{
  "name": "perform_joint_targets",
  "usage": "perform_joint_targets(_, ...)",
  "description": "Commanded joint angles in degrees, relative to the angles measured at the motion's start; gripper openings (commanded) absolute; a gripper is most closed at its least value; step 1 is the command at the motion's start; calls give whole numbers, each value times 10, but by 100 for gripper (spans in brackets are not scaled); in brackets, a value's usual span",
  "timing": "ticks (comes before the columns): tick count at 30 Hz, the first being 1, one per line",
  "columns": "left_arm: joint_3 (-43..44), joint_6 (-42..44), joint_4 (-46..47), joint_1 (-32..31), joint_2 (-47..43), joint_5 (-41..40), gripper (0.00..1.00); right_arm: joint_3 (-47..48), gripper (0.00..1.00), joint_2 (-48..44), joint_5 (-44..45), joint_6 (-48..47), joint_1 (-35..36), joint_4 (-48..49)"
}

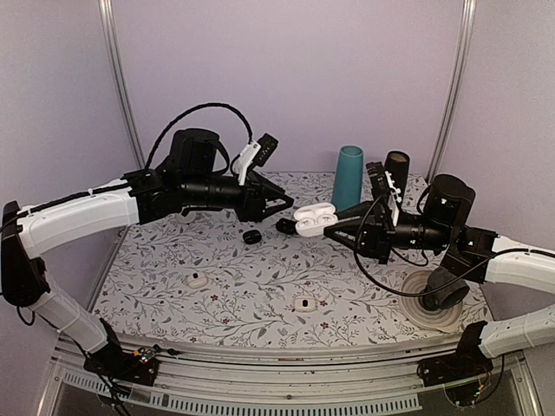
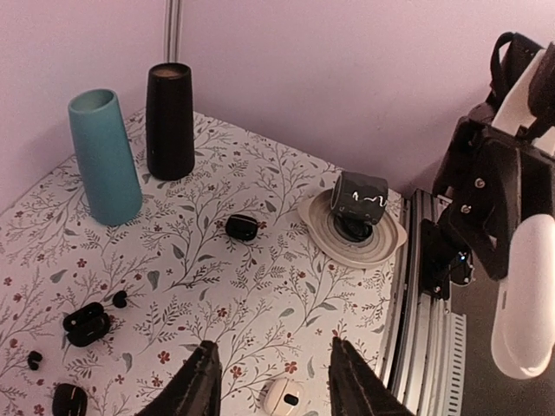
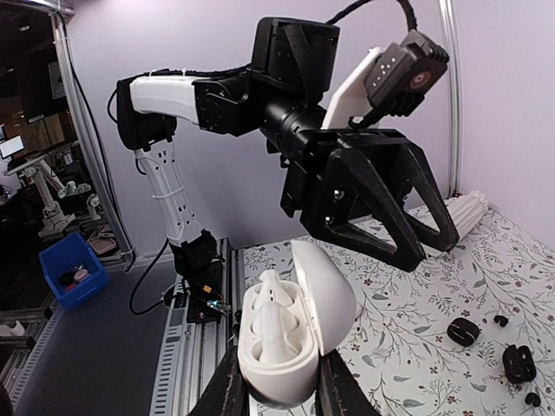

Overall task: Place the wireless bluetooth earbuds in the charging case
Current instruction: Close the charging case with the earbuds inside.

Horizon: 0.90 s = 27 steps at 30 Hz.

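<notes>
The white charging case [image 3: 290, 347] is held in the air with its lid flipped up, and my right gripper [image 3: 277, 386] is shut on its lower body. Two white earbuds [image 3: 276, 316] sit in its wells, side by side. From above, the case [image 1: 310, 217] hangs over the middle of the table, with the right gripper [image 1: 329, 228] to its right. My left gripper [image 1: 285, 213] is just left of the case, open and empty. In the right wrist view its black fingers [image 3: 395, 221] spread above and behind the lid. Nothing lies between the left gripper [image 2: 272, 345] fingertips.
A teal cylinder [image 1: 349, 178] and a black cylinder [image 1: 397, 169] stand at the back. A ribbed plate [image 1: 414, 303] with a black mug [image 2: 360, 198] on it sits at the right. Small black cases [image 1: 252, 236] and two small white pieces [image 1: 199, 280] [image 1: 304, 303] lie on the floral cloth.
</notes>
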Motion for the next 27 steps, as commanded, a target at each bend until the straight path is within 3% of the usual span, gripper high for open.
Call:
perform_joint_targets(1, -2, -45, 69, -5, 11, 50, 44, 20, 3, 23, -27, 32, 4, 57)
perform_joint_targets(19, -26, 19, 96, -52, -26, 110, 46, 7, 3, 61, 25, 108, -6, 74)
perform_joint_targets(27, -70, -10, 117, -39, -53, 6, 50, -11, 3, 70, 63, 148, -40, 35)
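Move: The charging case, lid open with both earbuds in it, is held in the right fingers. It lies about 8 cm back, 5 cm to the right of and 1 cm above the empty left hand. Far below, the black case is some 16 cm ahead and 2 cm right of the left hand, the small white box about 5 cm back and 5 cm right. From the right hand, the left fingertips lie about 9 cm ahead, 8 cm left and 2 cm lower. The left hand, fingers staying half open, sweeps back about 5 cm towards the charging case and its raised lid, first also some 3 cm to the right and then easing a little left again, rising 2 cm and turning about 10 degrees clockwise until a fingertip comes up against the case's outer end. The right hand keeps its grip on the case, brings it some 2 cm forward and a little left to meet that finger, and rolls it about 10 degrees so its forward side dips. ##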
